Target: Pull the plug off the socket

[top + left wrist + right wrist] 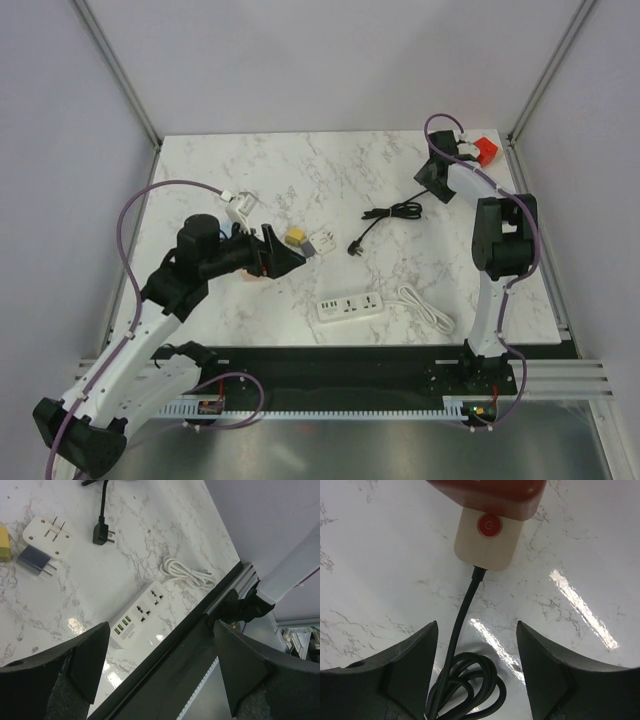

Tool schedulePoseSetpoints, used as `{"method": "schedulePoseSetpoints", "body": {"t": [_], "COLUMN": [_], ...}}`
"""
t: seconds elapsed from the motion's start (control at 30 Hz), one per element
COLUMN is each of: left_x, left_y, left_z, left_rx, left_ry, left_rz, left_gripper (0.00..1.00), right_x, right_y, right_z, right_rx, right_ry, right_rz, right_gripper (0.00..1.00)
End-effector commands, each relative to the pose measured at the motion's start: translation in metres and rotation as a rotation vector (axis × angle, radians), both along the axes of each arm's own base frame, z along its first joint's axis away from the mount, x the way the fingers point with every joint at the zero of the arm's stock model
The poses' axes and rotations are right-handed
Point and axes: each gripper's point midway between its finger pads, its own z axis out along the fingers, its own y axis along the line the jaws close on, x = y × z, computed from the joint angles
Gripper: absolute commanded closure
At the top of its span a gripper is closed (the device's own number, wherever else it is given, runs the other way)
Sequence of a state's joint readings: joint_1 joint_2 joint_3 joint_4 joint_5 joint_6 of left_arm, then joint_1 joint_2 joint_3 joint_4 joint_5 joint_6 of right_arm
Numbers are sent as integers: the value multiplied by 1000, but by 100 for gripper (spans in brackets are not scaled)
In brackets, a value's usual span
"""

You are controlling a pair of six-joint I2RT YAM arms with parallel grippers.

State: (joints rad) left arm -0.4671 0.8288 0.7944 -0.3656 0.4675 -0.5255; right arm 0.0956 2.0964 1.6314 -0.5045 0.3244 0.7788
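Note:
A white power strip (350, 307) (142, 617) lies near the table's front edge with nothing in its sockets. The black plug (353, 248) (102, 534) lies loose on the marble behind it. Its black cable (395, 212) (470, 685) coils and runs to a red-and-white box (483, 150) (489, 530) with a red button, at the back right. My right gripper (437, 180) (477, 665) is open above that coil, the cable running between its fingers, untouched. My left gripper (288, 256) (160, 665) is open and empty, left of the plug.
A white adapter (49, 537), a blue-grey adapter (35, 562) and a yellow block (296, 237) sit just by the left gripper. The strip's white cord (425, 305) (187, 572) is bundled to its right. A black rail (190, 645) borders the table's front edge.

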Motion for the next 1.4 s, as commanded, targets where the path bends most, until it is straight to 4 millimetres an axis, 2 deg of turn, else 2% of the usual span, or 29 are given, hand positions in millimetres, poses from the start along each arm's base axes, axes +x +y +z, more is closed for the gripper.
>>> {"method": "schedulePoseSetpoints", "body": {"t": [0.0, 0.23, 0.3, 0.33, 0.37, 0.43, 0.5, 0.53, 0.57, 0.7, 0.77, 0.8, 0.9, 0.97, 1.0, 1.07, 1.1, 1.17, 1.3, 1.37], "left_x": [-15, -24, -25, -25, -25, -25, -25, -26, -26, -26, -25, -24, -19, -16, -15, -11, -8, -4, 3, 7], "left_y": [-2, 5, 5, 6, 7, 7, 8, 8, 9, 10, 11, 11, 11, 9, 9, 7, 7, 4, -3, -7], "left_z": [14, 17, 18, 18, 19, 19, 19, 21, 21, 22, 20, 19, 15, 11, 10, 8, 10, 9, 13, 18], "left_rx": [-50, -53, -52, -51, -50, -49, -47, -48, -46, -46, -43, -39, -27, -19, -16, -9, -10, -8, -19, -30], "left_ry": [-20, -14, -11, -10, -11, -10, -7, -10, -9, -17, -17, -17, -13, -7, -7, -10, -19, -16, -15, -20], "left_rz": [-39, -20, -19, -13, -10, -10, -4, -2, -3, 4, 11, 15, 26, 21, 18, 24, 26, 22, 5, -4], "left_gripper": [9, 10, 10, 10, 10, 11, 11, 11, 11, 11, 11, 11, 11, 11, 11, 11, 11, 11, 11, 11], "right_x": [8, 21, 26, 27, 27, 24, 22, 21, 21, 4, -3, -12, -26, -33, -41, -49, -51, -56, -59, -61], "right_y": [-7, -6, -3, 1, 4, 7, 12, 18, 22, 42, 57, 68, 86, 104, 114, 121, 131, 137, 161, 164], "right_z": [-11, -33, -34, -38, -37, -38, -38, -40, -39, -44, -38, -43, -39, -33, -36, -35, -32, -31, -16, -11], "right_rx": [-2, -23, -9, 5, 12, 20, 27, 37, 47, 57, 52, 56, 71, 77, 88, 107, 131, 137, 153, 155], "right_ry": [-44, -19, -26, -20, -20, -16, -17, -11, -14, 14, 8, 24, 25, 17, 26, 27, 17, 17, -6, -9], "right_rz": [-109, -74, -60, -38, -30, -21, -9, 6, 13, 48, 76, 91, 113, 140, 150, 155, 170, 179, 250, 283], "right_gripper": [29, 32, 38, 55, 65, 78, 86, 95, 100, 100, 100, 100, 100, 100, 100, 100, 100, 100, 100, 96]}}
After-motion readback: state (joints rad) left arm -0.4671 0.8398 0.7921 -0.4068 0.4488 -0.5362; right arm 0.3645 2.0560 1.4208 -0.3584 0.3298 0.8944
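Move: The black cord, just short of its cream socket, lies close under the open right hand, about 2 cm ahead, 1 cm left and 4 cm down. The socket's middle is some 5 cm ahead and 2 cm right; the brown cube on it 8 cm ahead and 6 cm right; the cord's coil about 4 cm back and 11 cm left. From the left hand the cord's grip spot is roughly 33 cm ahead and 34 cm right, far below. The black cord is pinched right beside the cream socket: the right hand sinks about 4 cm, eases 2 cm forward and its fingers shut on the cord. Keeping hold, it then drags the cord low along the table to the left, some 12 cm, and about 7 cm back towards the base, turning roughly 10 degrees counter-clockwise. ##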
